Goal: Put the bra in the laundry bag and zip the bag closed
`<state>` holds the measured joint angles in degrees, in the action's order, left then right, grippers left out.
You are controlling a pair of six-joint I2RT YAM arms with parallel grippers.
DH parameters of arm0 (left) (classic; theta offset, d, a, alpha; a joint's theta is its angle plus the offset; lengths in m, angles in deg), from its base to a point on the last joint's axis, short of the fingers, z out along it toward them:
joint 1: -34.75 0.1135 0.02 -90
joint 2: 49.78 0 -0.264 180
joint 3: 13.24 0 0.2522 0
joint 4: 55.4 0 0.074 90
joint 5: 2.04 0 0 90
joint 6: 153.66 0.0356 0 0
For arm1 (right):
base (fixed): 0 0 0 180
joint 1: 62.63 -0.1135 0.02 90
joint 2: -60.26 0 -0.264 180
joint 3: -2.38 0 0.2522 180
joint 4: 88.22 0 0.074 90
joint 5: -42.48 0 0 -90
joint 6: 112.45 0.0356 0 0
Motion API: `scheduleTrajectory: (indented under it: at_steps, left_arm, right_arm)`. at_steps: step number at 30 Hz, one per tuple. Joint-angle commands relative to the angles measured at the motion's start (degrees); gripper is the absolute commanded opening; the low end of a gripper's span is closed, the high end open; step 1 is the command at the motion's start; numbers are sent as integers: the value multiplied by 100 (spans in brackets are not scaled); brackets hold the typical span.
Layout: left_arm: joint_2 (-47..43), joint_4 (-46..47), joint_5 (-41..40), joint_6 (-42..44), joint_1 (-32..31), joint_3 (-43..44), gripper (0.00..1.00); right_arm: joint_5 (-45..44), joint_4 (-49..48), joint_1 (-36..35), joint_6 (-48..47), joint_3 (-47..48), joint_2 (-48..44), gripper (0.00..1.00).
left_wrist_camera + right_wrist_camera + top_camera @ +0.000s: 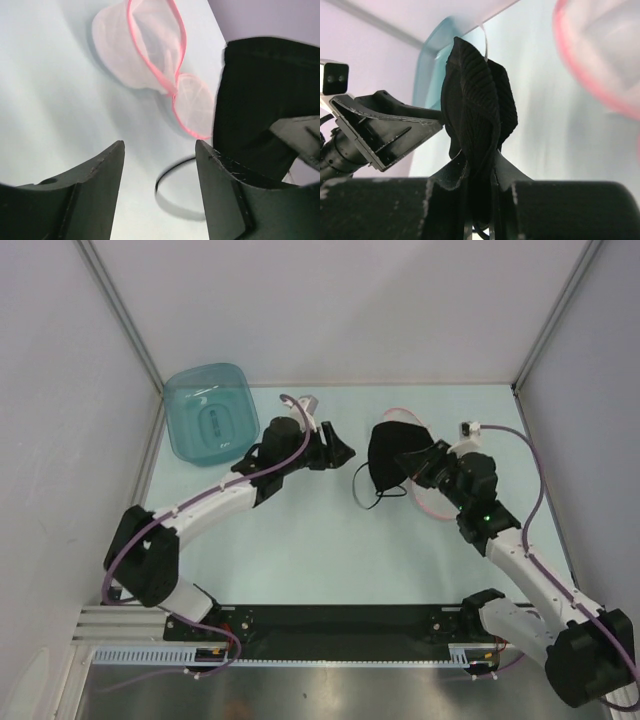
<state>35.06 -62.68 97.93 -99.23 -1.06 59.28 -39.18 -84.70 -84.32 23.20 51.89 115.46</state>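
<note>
The black bra [388, 455] hangs folded from my right gripper [424, 464], which is shut on it well above the table; in the right wrist view the bra [475, 110] stands pinched between the fingers of the right gripper [480, 175]. A thin strap loop [175, 186] hangs above the table. The white mesh laundry bag [145, 50] with pink zipper trim lies open beside the bra [260, 100]. From above only its pink edge [428, 504] shows, under the right arm. My left gripper [335, 452] is open and empty, left of the bra and facing it; its jaws [159, 150] frame the strap.
A teal translucent plastic tub [210, 412] stands at the back left, also visible behind the bra in the right wrist view [432, 55]. White walls enclose the table on the left, back and right. The two grippers are close together mid-table.
</note>
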Motion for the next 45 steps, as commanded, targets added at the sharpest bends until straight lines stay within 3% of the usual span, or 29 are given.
scheduleTrajectory:
  at_steps: [1,7,19,23,30,37,45]
  left_arm:
    - [1068,512,355,-230,39,1074,65]
    - [2931,750,812,-766,22,2821,66]
    - [4725,372,646,-1531,4,4520,62]
    - [5024,442,707,-1742,-13,4697,56]
    - [5087,223,821,-1760,-5,4802,22]
    - [4929,-24,1366,-2146,22,4619,10]
    - [4709,239,1761,-2551,83,4161,7]
  right_arm:
    - [851,989,1058,-1039,704,210,0]
    - [1723,260,2115,-1734,1381,1150,0]
    - [2040,-479,2512,-2746,2076,2257,0]
    - [1996,-610,2556,-2693,2270,2478,0]
    - [1856,-1138,2433,-3070,2217,2680,0]
    - [1330,-2384,1871,-4177,1594,2794,0]
    - [363,-3414,1458,-4784,1110,3391,0]
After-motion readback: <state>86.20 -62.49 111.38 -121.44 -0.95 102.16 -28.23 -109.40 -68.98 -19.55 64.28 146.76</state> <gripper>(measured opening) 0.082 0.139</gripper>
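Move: The laundry bag lies flat some 10 cm ahead of the left hand, 23 cm to its right and 16 cm below; its left pink rim is about 14 cm ahead, 14 cm to the right and 12 cm below. The bra, already in the right fingers, stands roughly 11 cm to the left hand's right and 2 cm ahead, near its height. From the right hand, the bag is about 12 cm ahead, 8 cm to the right and 19 cm below. The bag's left pink rim gets pinched by the left hand, which reaches about 14 cm forward and 14 cm right while sinking some 12 cm, shuts on the rim, then draws back about 3 cm, fingers tipping down. The right hand keeps hold of the bra and carries it 15 cm forward at nearly the same height, swinging right and then partly back left, its wrist rolling and fingers tilting up about 25 degrees. ##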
